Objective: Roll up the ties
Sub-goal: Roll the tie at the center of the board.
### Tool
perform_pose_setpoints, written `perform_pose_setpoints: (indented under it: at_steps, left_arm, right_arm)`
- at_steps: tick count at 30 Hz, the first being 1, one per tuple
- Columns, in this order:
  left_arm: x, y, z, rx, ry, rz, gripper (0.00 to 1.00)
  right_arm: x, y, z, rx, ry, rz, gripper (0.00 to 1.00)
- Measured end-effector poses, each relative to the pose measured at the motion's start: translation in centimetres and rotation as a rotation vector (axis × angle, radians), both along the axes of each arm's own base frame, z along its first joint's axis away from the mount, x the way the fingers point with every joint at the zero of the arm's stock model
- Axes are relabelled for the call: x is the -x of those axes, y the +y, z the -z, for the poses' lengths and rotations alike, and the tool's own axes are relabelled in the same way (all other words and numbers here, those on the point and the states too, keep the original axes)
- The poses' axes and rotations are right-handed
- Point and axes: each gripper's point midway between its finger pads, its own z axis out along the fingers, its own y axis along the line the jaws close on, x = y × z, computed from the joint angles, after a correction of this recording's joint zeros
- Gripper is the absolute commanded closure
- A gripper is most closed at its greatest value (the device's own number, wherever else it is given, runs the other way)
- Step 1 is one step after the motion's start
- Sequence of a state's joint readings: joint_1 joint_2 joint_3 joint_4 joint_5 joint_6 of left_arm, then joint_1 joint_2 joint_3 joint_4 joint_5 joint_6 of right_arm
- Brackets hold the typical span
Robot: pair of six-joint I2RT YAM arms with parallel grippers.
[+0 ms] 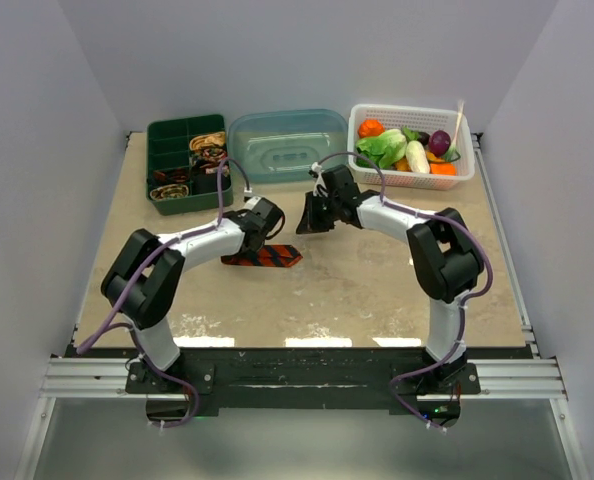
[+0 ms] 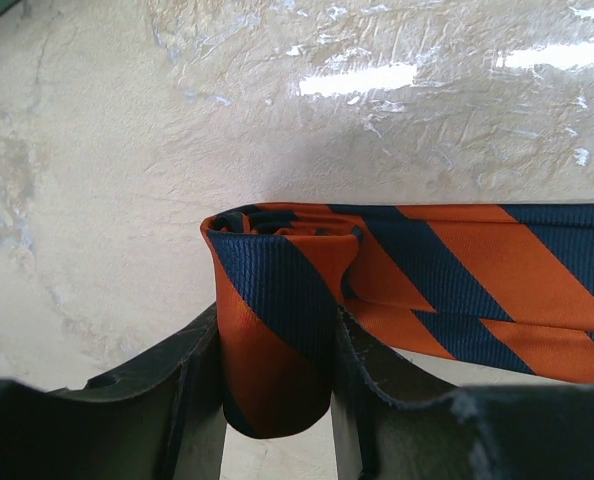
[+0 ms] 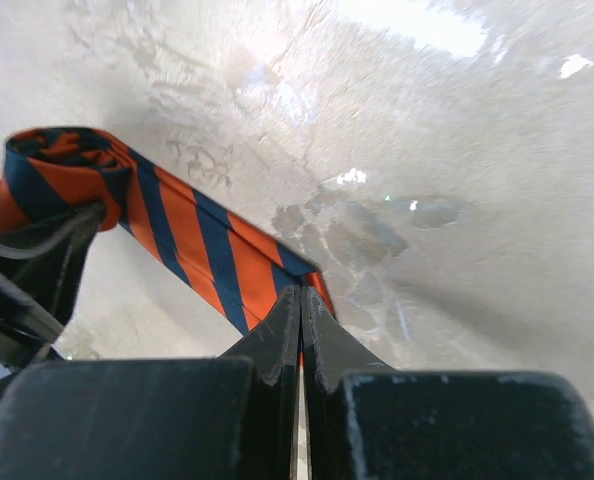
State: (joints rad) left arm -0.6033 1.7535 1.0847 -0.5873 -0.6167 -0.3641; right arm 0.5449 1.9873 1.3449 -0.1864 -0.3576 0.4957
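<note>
An orange tie [image 1: 264, 257] with dark blue diagonal stripes lies on the table between the two arms. One end of it is wound into a loose roll [image 2: 277, 300]. My left gripper [image 2: 275, 335] is shut on that roll, one finger on each side. The flat length of the tie [image 3: 197, 245] runs from the roll to its pointed tip. My right gripper [image 3: 301, 298] is shut on nothing above the table behind the tip, the fingers pressed together. In the top view the left gripper [image 1: 260, 230] stands over the rolled end and the right gripper [image 1: 313, 220] behind the pointed tip.
A green compartment box [image 1: 162, 150] at the back left holds small patterned tie coils [image 1: 208, 142]. A clear blue-green tub [image 1: 287, 145] sits upside down at the back middle. A white basket [image 1: 414, 181] of toy vegetables is at the back right.
</note>
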Motion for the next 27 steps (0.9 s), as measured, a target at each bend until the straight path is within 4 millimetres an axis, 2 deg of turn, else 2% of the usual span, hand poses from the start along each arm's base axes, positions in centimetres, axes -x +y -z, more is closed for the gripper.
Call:
perform_pose_setpoints:
  at_steps: [5, 6, 8, 13, 17, 23, 27]
  left_arm:
    - [0.1, -0.4, 0.2, -0.034, 0.002, 0.017, 0.62]
    - [0.1, -0.4, 0.3, -0.038, 0.006, 0.021, 0.57]
    - [0.1, -0.7, 0.4, -0.043, 0.013, 0.032, 0.37]
    - [0.6, -1.8, 1.3, -0.001, 0.062, 0.066, 0.29]
    - [0.7, -2.8, 1.2, 0.022, 0.065, 0.086, 0.19]
    - [1.1, -4.1, 1.0, 0.041, 0.062, 0.115, 0.15]
    - [1.5, -4.1, 0.9, 0.04, 0.07, 0.115, 0.19]
  right_arm:
    - [-0.4, -0.8, -0.4, -0.004, -0.009, 0.017, 1.0]
    - [-0.3, -0.9, -0.3, -0.001, -0.005, 0.016, 1.0]
    - [0.0, -0.9, 0.1, 0.003, 0.004, 0.014, 1.0]
    - [0.2, -1.0, 0.3, 0.006, 0.01, 0.012, 1.0]
    - [0.2, -1.0, 0.3, 0.006, 0.008, 0.01, 1.0]
    - [0.3, -0.9, 0.3, 0.005, 0.009, 0.007, 1.0]
    - [0.4, -0.8, 0.2, -0.001, 0.012, 0.002, 1.0]
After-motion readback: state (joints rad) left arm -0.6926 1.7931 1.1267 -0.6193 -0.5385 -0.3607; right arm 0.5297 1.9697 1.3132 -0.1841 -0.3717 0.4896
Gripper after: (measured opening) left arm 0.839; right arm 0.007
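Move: The tie's roll is already between my left fingers, practically at the hand point. The tie's flat free end lies about 14 cm to my right, level forward-back and some 3 cm lower; the green divided box is roughly 20 cm ahead and 11 cm left, about level in height. From my shut right gripper, the roll lies some 14 cm left, 5 cm back and 3 cm lower. I carry the tie's roll to the right with my left hand, about 4 cm in all, slow at first, easing back 1.5 cm and down about 1 cm. As I go, I spread the pinching fingers to nearly twice their gap, so they stand wide around the roll, and turn the wrist slightly clockwise. ##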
